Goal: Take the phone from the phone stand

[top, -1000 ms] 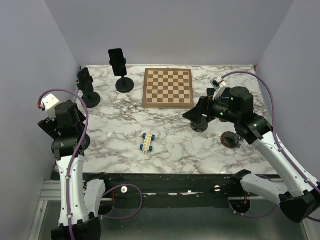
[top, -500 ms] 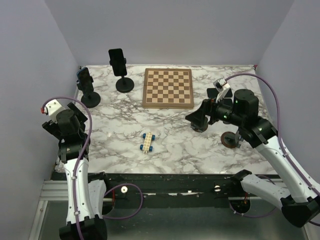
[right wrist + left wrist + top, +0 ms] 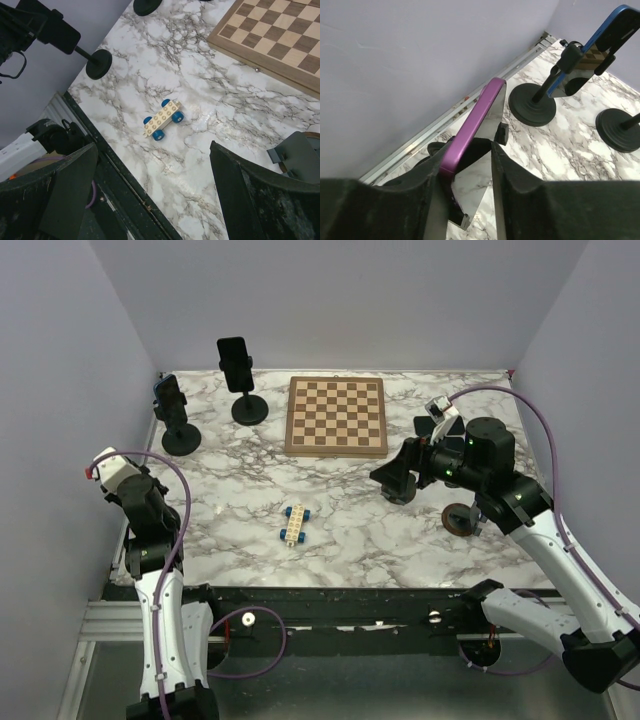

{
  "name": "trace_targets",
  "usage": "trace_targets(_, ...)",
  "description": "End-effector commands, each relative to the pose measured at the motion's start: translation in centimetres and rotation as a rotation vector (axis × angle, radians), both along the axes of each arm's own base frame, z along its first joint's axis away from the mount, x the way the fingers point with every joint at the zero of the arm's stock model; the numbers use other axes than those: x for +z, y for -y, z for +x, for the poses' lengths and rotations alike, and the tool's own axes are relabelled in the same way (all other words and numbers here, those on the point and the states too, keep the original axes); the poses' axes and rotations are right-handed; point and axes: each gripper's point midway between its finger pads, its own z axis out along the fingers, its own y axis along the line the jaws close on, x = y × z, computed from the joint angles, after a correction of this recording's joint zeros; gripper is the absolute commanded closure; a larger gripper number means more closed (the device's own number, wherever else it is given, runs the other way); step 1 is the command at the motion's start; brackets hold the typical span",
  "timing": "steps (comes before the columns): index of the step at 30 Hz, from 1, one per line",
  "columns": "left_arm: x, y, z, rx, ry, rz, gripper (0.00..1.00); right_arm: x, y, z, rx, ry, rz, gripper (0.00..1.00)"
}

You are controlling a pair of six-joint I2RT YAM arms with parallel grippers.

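Note:
In the left wrist view a purple-edged phone [image 3: 479,114] stands tilted in the black clamp of its phone stand [image 3: 502,134], close to the table's left rail. My left gripper [image 3: 467,150] is closed around it, one finger against the purple back edge and the other against the glossy screen side. From the top view the left gripper [image 3: 128,488] sits at the table's left edge and the arm hides this phone and stand. My right gripper [image 3: 398,478] hangs open over the table's right half with nothing between its fingers [image 3: 55,190].
A blue phone [image 3: 607,30] sits on a second stand [image 3: 181,440], and a black phone [image 3: 235,360] on a third stand [image 3: 249,408] behind it. A chessboard [image 3: 336,416] lies at the back centre, a toy car [image 3: 296,523] near the front, a brown disc [image 3: 460,520] at right.
The left arm has barely moved, and its jaws have closed from wide open onto the purple phone. The right arm shifted slightly and stays open.

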Motion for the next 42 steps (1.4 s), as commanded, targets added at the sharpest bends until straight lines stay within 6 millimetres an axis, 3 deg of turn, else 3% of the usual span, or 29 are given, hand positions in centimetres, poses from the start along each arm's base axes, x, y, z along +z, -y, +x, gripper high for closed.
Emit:
trace_targets(1, 1.3, 0.4, 0.5, -0.037, 0.037, 0.003, 0.63, 1.2, -0.3, 0.1, 0.000, 0.026, 0.025, 0.00)
trace_targets(6, 1.9, 1.5, 1.0, -0.100, 0.053, -0.013, 0.80, 1.0, -0.3, 0.2, -0.003, 0.014, 0.026, 0.00)
trace_targets(13, 2.6, 5.1, 2.4, -0.312, 0.086, -0.066, 0.94, -0.2, -0.6, 0.9, -0.011, -0.020, 0.008, 0.00)
trace_targets(16, 2.8, 7.7, 3.2, -0.457, 0.100, -0.098, 1.00, -0.8, -0.7, 1.2, -0.013, -0.034, -0.005, 0.00)
trace_targets(22, 3.1, 14.5, 4.0, -0.839, 0.116, -0.190, 1.00, -1.3, -1.3, 1.6, 0.001, -0.059, 0.005, 0.00)
trace_targets(29, 2.5, 20.3, 3.4, -1.143, 0.078, -0.222, 1.00, -2.0, -2.4, 1.7, 0.014, -0.075, 0.006, 0.00)
trace_targets(32, 1.4, 22.2, 3.0, -1.221, 0.021, -0.239, 1.00, -2.8, -3.5, 1.6, 0.021, -0.091, -0.025, 0.00)
trace_targets(35, 1.5, 23.9, 2.4, -1.309, 0.009, -0.248, 1.00, -3.4, -4.9, 1.4, 0.022, -0.099, -0.057, 0.00)
trace_targets(42, 1.6, 25.8, 1.6, -1.419, 0.010, -0.283, 1.00, -4.0, -10.3, -0.3, 0.074, -0.083, -0.121, 0.00)
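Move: The phone's near edge is already between the left fingers, its middle about 3 cm ahead and 2 cm left of that hand, roughly level. The second phone stand is some 25 cm ahead, 2 cm left; the toy car 33 cm right, level fore-and-aft. From the right hand the phone is about 57 cm left, 4 cm ahead; the toy car 22 cm left, directly abeam; the empty stand 10 cm ahead, 5 cm right. The left fingers finish closing on the phone's edge, then, keeping that pinch, swing phone and stand together about 24 cm right towards the toy car, at nearly constant height, while the wrist turns some 75 degrees clockwise. The right hand, fingers still wide open, sinks slightly, then in the latter part goes about 8 cm left and 5 cm down in all, towards the phone. ##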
